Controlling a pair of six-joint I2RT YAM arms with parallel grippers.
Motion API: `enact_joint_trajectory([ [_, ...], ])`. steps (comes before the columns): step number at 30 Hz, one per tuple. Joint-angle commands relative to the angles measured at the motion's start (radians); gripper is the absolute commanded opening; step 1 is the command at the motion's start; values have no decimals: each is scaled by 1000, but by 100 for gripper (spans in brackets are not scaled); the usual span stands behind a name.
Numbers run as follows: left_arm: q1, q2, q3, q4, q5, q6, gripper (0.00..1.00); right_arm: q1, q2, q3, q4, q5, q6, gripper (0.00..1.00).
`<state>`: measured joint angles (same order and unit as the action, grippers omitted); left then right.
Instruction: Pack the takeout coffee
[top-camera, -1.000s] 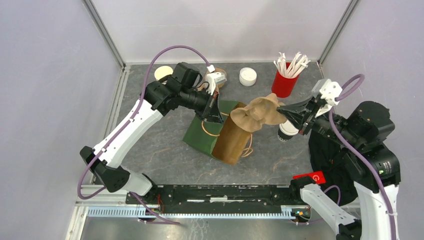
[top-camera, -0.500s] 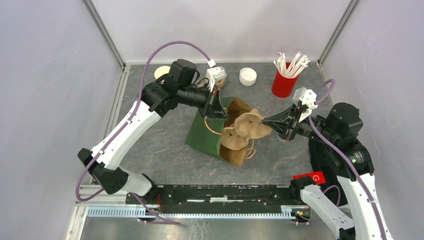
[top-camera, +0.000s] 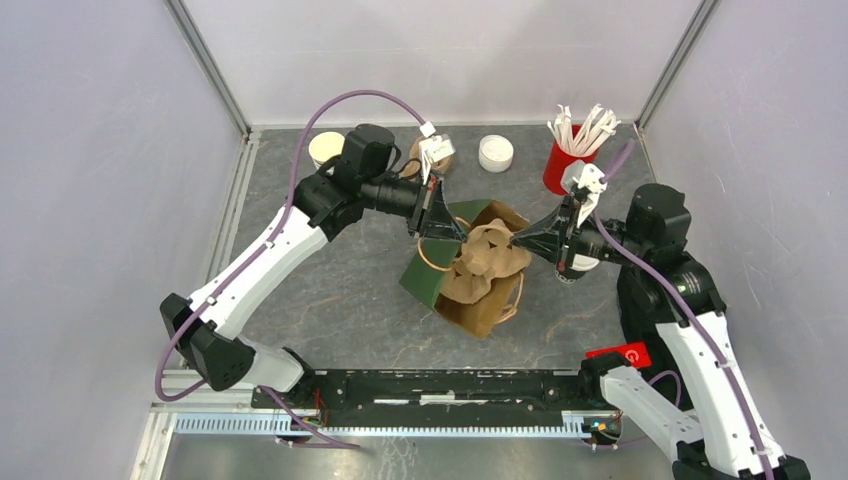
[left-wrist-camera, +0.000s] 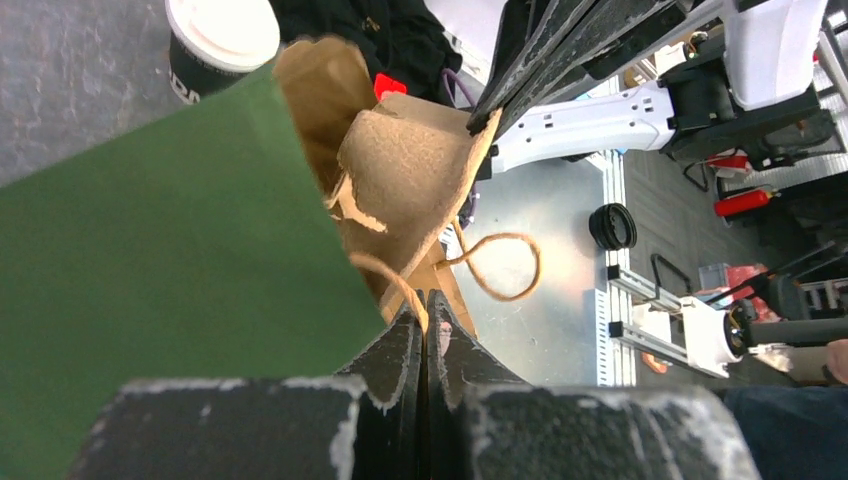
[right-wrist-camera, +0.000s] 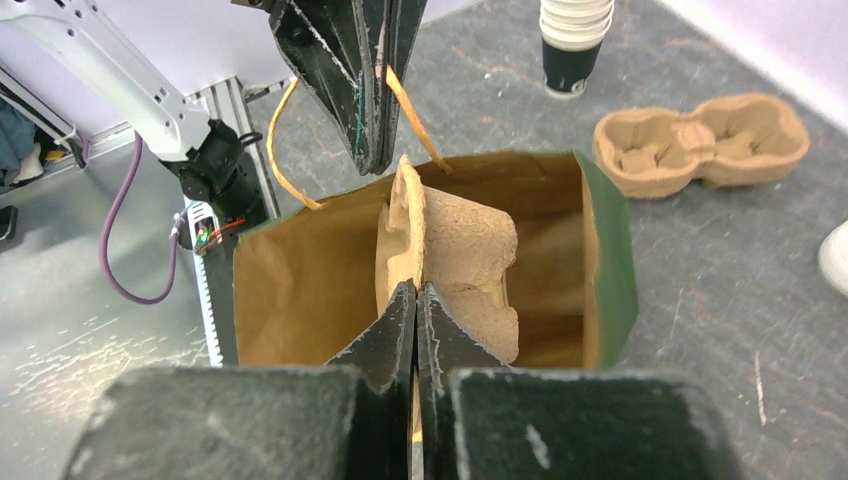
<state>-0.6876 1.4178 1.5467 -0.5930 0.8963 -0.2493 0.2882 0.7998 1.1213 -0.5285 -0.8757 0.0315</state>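
A paper bag, green outside (top-camera: 428, 282) and brown inside (right-wrist-camera: 300, 270), stands mid-table with its mouth open. My left gripper (top-camera: 447, 232) (left-wrist-camera: 425, 305) is shut on the bag's twine handle (left-wrist-camera: 395, 275) at the left rim. My right gripper (top-camera: 517, 240) (right-wrist-camera: 416, 292) is shut on the edge of a moulded cardboard cup carrier (top-camera: 490, 255) (right-wrist-camera: 460, 250), which hangs upright inside the bag's mouth. The takeout coffee (left-wrist-camera: 215, 40), dark with a white lid, stands on the table right of the bag. In the top view the coffee (top-camera: 578, 266) is mostly hidden under my right wrist.
A red cup of white stirrers (top-camera: 565, 165) and a stack of white lids (top-camera: 495, 152) stand at the back. A stack of lidless cups (top-camera: 325, 147) (right-wrist-camera: 575, 40) sits back left, with a second cardboard carrier (right-wrist-camera: 700, 140) beside it.
My right gripper has moved left and carried the carrier into the bag's mouth. My left gripper, holding the handle, has pulled the bag more upright and slightly to the right.
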Motion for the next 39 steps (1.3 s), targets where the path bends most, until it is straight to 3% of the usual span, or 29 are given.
enact_joint_trajectory([
  [1,39,-52,-88,130,71,-83,2,7,32,-9,-30,18,4,0],
  [12,132,-45,-168,228,157,-134,2,37,197,27,-49,55,32,0],
  [33,230,12,-174,229,240,-107,2,180,417,163,6,242,-91,0],
  [39,241,25,-173,234,249,-105,2,189,469,163,37,186,-124,0],
])
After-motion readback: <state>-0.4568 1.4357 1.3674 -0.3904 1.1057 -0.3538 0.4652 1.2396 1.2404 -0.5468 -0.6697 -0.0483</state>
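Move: The paper bag's open mouth lies about 5 cm to the right hand's left, 3 cm back and 6 cm below; this hand already grips the cup carrier over it. From the right hand, the lidded coffee cup is some 14 cm right, 7 cm ahead and 25 cm down; a spare carrier lies about 29 cm ahead and 15 cm left. For the left hand, holding a handle, the mouth is 3 cm right, 3 cm back, 5 cm below. Right lowers the gripped carrier 8 cm into the bag while reaching forward 8; left draws its handle forward-left. ##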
